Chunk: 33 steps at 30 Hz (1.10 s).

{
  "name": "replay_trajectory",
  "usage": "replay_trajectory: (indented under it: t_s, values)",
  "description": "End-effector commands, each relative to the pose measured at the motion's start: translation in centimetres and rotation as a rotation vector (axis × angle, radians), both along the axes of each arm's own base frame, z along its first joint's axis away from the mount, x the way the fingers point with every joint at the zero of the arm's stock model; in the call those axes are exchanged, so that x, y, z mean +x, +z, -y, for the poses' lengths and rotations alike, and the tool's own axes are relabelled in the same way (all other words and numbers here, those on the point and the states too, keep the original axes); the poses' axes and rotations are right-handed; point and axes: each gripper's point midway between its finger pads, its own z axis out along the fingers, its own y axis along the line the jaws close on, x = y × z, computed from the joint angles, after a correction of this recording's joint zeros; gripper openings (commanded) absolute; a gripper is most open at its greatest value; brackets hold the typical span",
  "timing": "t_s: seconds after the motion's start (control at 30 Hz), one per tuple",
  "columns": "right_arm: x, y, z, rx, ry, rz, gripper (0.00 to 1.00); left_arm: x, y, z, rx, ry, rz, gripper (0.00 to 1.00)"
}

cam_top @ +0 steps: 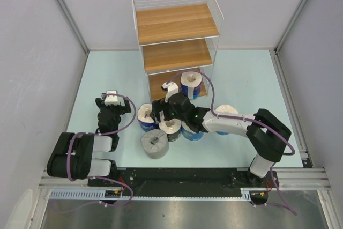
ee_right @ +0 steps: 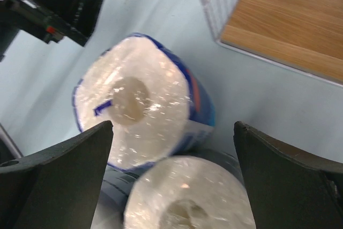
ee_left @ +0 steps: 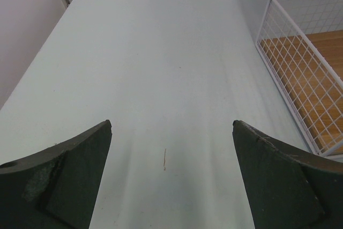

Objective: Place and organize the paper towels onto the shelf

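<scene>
The shelf (cam_top: 177,24) stands at the back, and one blue-wrapped paper towel roll (cam_top: 192,84) sits on its bottom board. On the table in front of it cluster a blue roll (cam_top: 144,116), a dark-wrapped roll (cam_top: 171,127), a grey roll (cam_top: 155,143), a second blue roll (cam_top: 193,132) and a third (cam_top: 228,112) half hidden behind the right arm. My right gripper (cam_top: 159,113) hangs open over the cluster. Its wrist view shows the blue roll (ee_right: 139,100) and the dark-wrapped roll (ee_right: 185,197) between its fingers, with no contact visible. My left gripper (cam_top: 111,100) is open over bare table (ee_left: 171,68).
Grey walls close in the pale blue table on the left, right and back. The shelf's white wire side (ee_left: 300,73) is to the right of the left gripper. The left arm (ee_right: 53,4) lies just beyond the blue roll in the right wrist view.
</scene>
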Motion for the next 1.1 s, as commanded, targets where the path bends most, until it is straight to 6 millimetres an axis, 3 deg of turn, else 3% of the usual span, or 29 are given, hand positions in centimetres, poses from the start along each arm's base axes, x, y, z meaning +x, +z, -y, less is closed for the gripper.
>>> replay_trajectory:
  t_s: [0.0, 0.73, 0.9, 1.0, 1.07]
  values:
    - [0.0, 2.9, -2.7, 0.096, 0.016, 0.030, 1.00, 0.8, 2.0, 0.2, -0.012, -0.013, 0.063, 1.00]
    - [2.2, -1.9, -2.0, -0.055, -0.118, -0.020, 0.94, 0.9, 1.9, 0.2, -0.013, -0.013, 0.061, 1.00]
    - [2.4, -3.2, -2.2, -0.107, -0.120, -0.042, 0.85, 0.8, 1.9, 0.2, -0.012, -0.013, 0.061, 1.00]
    - [2.2, -3.9, -2.2, -0.123, -0.112, -0.052, 0.75, 0.9, 2.0, 0.2, -0.012, -0.013, 0.064, 1.00]
    - [2.2, -3.7, -2.2, -0.120, -0.114, -0.055, 0.63, 0.9, 2.0, 0.2, -0.012, -0.013, 0.064, 1.00]
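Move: The leftmost paper towel, the blue-wrapped one, has its middle about 5 cm to the right hand's left, level fore and aft, and some 7 cm below it. The brown-wrapped roll stands 4 cm back and 4 cm to the hand's right, the grey roll 11 cm back and 2 cm to the left. The shelf's near left corner is 8 cm ahead and 4 cm left. From the left hand the leftmost paper towel lies some 6 cm back and 14 cm to the right. The leftmost paper towel gets its far-right wall straddled by the right hand: it eases about 2 cm left, drawing slightly back, then goes forward and sinks, each some 3 cm, turning a little clockwise. One fingertip goes to the core hole, the other outside the rim, and late on the wide-open fingers close by under a third. ##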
